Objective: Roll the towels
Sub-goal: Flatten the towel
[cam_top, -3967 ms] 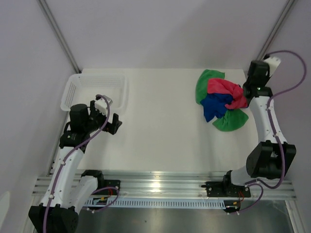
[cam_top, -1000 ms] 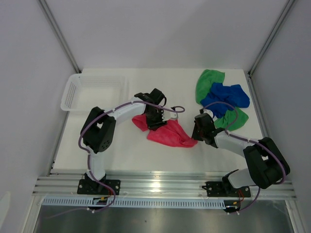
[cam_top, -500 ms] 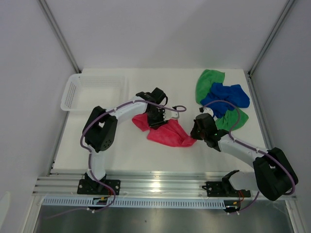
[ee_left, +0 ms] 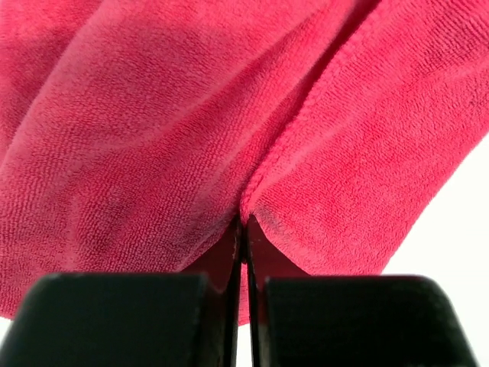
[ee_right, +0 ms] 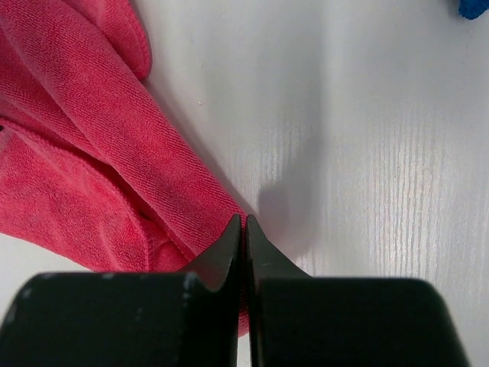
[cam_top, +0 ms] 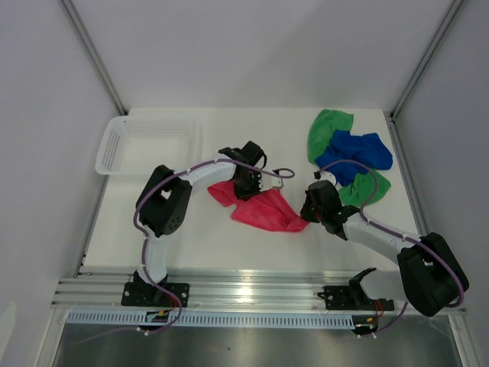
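Observation:
The pink-red towel [cam_top: 263, 210] lies crumpled near the table's middle. My left gripper [cam_top: 248, 186] sits over its far edge; in the left wrist view that gripper [ee_left: 244, 222] is shut on a pinched fold of the pink-red towel [ee_left: 153, 115]. My right gripper [cam_top: 309, 215] is at the towel's right corner; in the right wrist view it [ee_right: 244, 220] is shut on the edge of the pink-red towel [ee_right: 76, 138]. The blue towel [cam_top: 355, 153] lies on the green towel [cam_top: 330, 126] at the back right.
A white mesh basket [cam_top: 114, 141] stands at the back left. Metal frame posts rise at both back corners. The table's right edge runs close behind the green and blue pile.
Four seconds ago the pink-red towel lay on the pile and the left arm was by the basket. Over the last second both grippers have closed on the towel.

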Motion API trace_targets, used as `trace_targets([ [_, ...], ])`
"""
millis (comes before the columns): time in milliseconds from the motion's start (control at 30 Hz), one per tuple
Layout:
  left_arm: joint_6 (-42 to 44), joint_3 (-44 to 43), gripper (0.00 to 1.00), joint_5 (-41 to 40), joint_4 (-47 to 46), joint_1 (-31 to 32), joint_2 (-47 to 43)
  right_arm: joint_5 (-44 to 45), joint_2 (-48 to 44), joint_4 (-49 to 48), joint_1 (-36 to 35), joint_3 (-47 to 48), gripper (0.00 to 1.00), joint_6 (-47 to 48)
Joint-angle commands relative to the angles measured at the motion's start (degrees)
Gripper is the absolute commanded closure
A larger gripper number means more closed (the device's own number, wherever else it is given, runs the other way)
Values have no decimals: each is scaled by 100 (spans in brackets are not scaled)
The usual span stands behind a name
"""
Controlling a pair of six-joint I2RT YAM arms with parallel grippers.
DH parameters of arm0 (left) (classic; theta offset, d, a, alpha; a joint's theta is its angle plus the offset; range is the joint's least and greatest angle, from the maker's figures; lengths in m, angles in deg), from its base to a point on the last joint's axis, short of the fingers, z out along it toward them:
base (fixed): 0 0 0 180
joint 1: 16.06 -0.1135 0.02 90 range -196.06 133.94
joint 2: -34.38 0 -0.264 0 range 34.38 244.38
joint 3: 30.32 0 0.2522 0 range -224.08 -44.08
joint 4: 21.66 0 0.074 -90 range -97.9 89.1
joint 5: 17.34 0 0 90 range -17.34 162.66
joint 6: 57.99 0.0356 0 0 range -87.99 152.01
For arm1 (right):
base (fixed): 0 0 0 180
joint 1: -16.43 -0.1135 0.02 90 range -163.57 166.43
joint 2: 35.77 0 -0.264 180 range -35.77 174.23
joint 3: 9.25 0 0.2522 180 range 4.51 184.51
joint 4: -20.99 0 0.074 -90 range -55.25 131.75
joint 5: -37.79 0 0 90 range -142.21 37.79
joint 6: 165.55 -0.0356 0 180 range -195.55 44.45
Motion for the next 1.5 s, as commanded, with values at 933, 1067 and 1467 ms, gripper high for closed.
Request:
trace_targets([
  [933,-1382,-441,99,-1615,1345,-361,-6273,-732,-783,1084,-773,3659,100,1169],
  [1067,-1197,-650,99,-2522,1337,-685,-6800,-968,713,802,-1230,5578,100,1476],
  [1467,-801,-2884,99,-3096,1749,-1495,-6749,-2147,4232,943,-1433,10596,100,1099],
])
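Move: Both hands already pinch the red towel low over the table. Its middle lies about 4 cm to the right of and 3 cm back from the left hand, and some 14 cm left of and 5 cm ahead of the right hand, which has the rightmost tip. The white basket is roughly 20 cm ahead and 33 cm left of the left hand. From the right hand, the blue towel lies about 23 cm ahead and 18 cm right, and the nearer green towel 10 cm ahead and 20 cm right. Up first, nearly straight and fast, then swinging left, both hands carry the pinched red towel away from the table, fingers kept shut. The left hand climbs some 50 cm while drawing back and left; the right rises about 40 cm, then sweeps left and somewhat forward, so they spread fore and aft. Both wrists tip from downward towards level, the left far more, each turning counter-clockwise. ##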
